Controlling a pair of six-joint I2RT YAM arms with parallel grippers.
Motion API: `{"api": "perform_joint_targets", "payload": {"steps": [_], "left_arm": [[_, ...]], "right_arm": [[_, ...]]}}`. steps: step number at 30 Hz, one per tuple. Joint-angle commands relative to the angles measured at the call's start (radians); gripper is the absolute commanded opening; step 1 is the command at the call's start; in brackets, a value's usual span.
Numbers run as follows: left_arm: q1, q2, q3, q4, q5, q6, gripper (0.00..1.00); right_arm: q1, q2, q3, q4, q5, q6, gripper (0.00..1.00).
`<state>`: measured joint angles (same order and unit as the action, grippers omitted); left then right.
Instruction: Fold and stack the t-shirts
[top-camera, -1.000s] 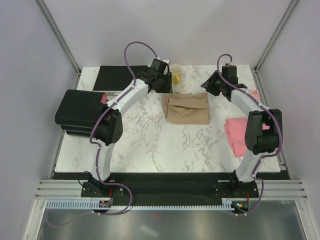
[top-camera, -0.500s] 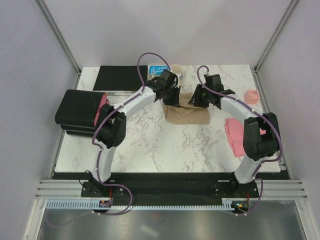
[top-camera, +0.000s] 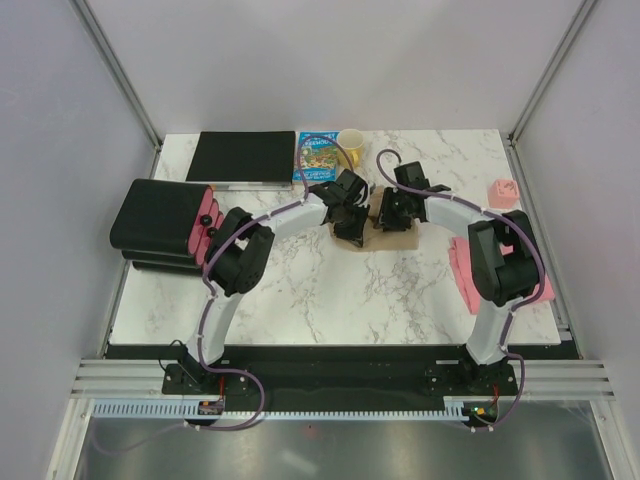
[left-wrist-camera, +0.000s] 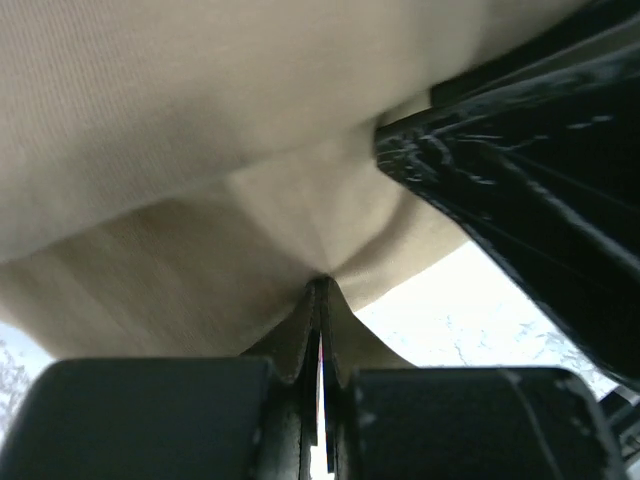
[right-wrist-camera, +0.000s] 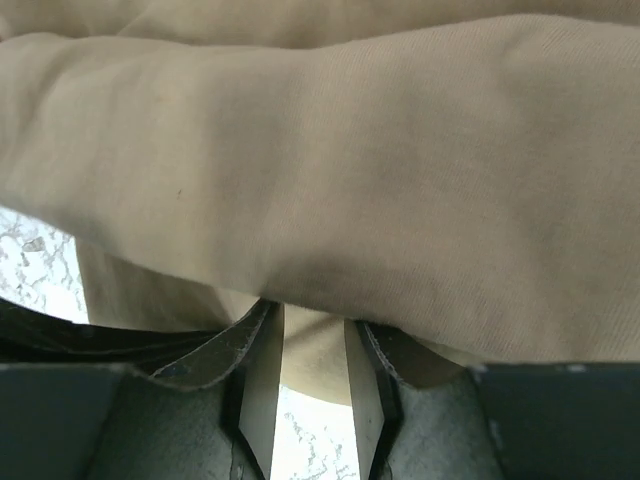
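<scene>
The tan t-shirt (top-camera: 400, 240) lies folded at the table's middle back, mostly hidden under both grippers. My left gripper (top-camera: 352, 226) is at its left edge. In the left wrist view that gripper (left-wrist-camera: 320, 285) is shut on a pinched fold of the tan cloth (left-wrist-camera: 200, 150). My right gripper (top-camera: 388, 214) is at the shirt's middle. Its jaws (right-wrist-camera: 312, 320) stand apart, with an edge of the tan cloth (right-wrist-camera: 350, 150) between the tips. The pink t-shirt (top-camera: 461, 266) lies folded at the right edge, partly behind the right arm.
A pink-and-black drawer box (top-camera: 160, 225) stands at the left edge. Along the back lie a black mat (top-camera: 245, 157), a blue book (top-camera: 318, 155) and a yellow cup (top-camera: 351, 143). A small pink block (top-camera: 503, 192) sits at the back right.
Both arms have swung inward and down onto the tan t-shirt. The left gripper has shut on the cloth. The right jaws have narrowed around its edge.
</scene>
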<state>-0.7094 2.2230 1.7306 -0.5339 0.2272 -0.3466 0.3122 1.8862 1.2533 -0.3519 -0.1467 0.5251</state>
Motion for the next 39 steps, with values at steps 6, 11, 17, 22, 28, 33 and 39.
{"api": "perform_joint_targets", "payload": {"steps": [6,11,17,22,28,33,39], "left_arm": [[-0.021,0.023,-0.066,0.058,-0.012,0.024,0.02],[-0.025,0.004,-0.131,0.071,-0.015,0.026,0.02],[-0.032,-0.011,-0.186,0.077,-0.019,0.031,0.02],[-0.036,-0.026,-0.229,0.08,-0.015,0.035,0.02],[-0.05,-0.062,-0.298,0.087,-0.011,0.035,0.02],[-0.065,-0.082,-0.348,0.086,-0.002,0.035,0.02],[-0.094,-0.151,-0.443,0.087,0.009,0.024,0.02]], "right_arm": [[0.007,0.054,0.124,0.048,0.094,-0.03,0.36],[0.007,0.128,0.222,0.036,0.119,-0.043,0.36],[0.005,0.197,0.348,0.018,0.14,-0.056,0.36],[-0.001,0.246,0.414,0.002,0.206,-0.094,0.36],[-0.013,0.277,0.485,0.002,0.254,-0.138,0.37],[-0.025,0.292,0.508,-0.009,0.286,-0.175,0.37],[-0.028,0.257,0.456,-0.022,0.297,-0.198,0.38]]}}
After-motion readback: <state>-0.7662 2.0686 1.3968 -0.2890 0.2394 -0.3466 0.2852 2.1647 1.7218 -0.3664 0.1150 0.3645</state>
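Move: The tan t-shirt, folded into a small rectangle, lies just under both hands. Its middle is about 3 cm ahead and 5 cm left of the right hand, and some 7 cm ahead and 5 cm right of the left. The yellow mug stands roughly 22 cm ahead and 12 cm left of the right hand; from the left hand it is 25 cm ahead and 2 cm left, with the blue book 24 cm ahead and 11 cm left. The tan t-shirt's near left part stays pinned under the left hand's shut fingertips, which sink about 1 cm, hold there, then drag the cloth back some 4 cm. Meanwhile the half-open right hand sweeps forward about 13 cm over the shirt towards its far edge, rising a little and rolling its left side down. ##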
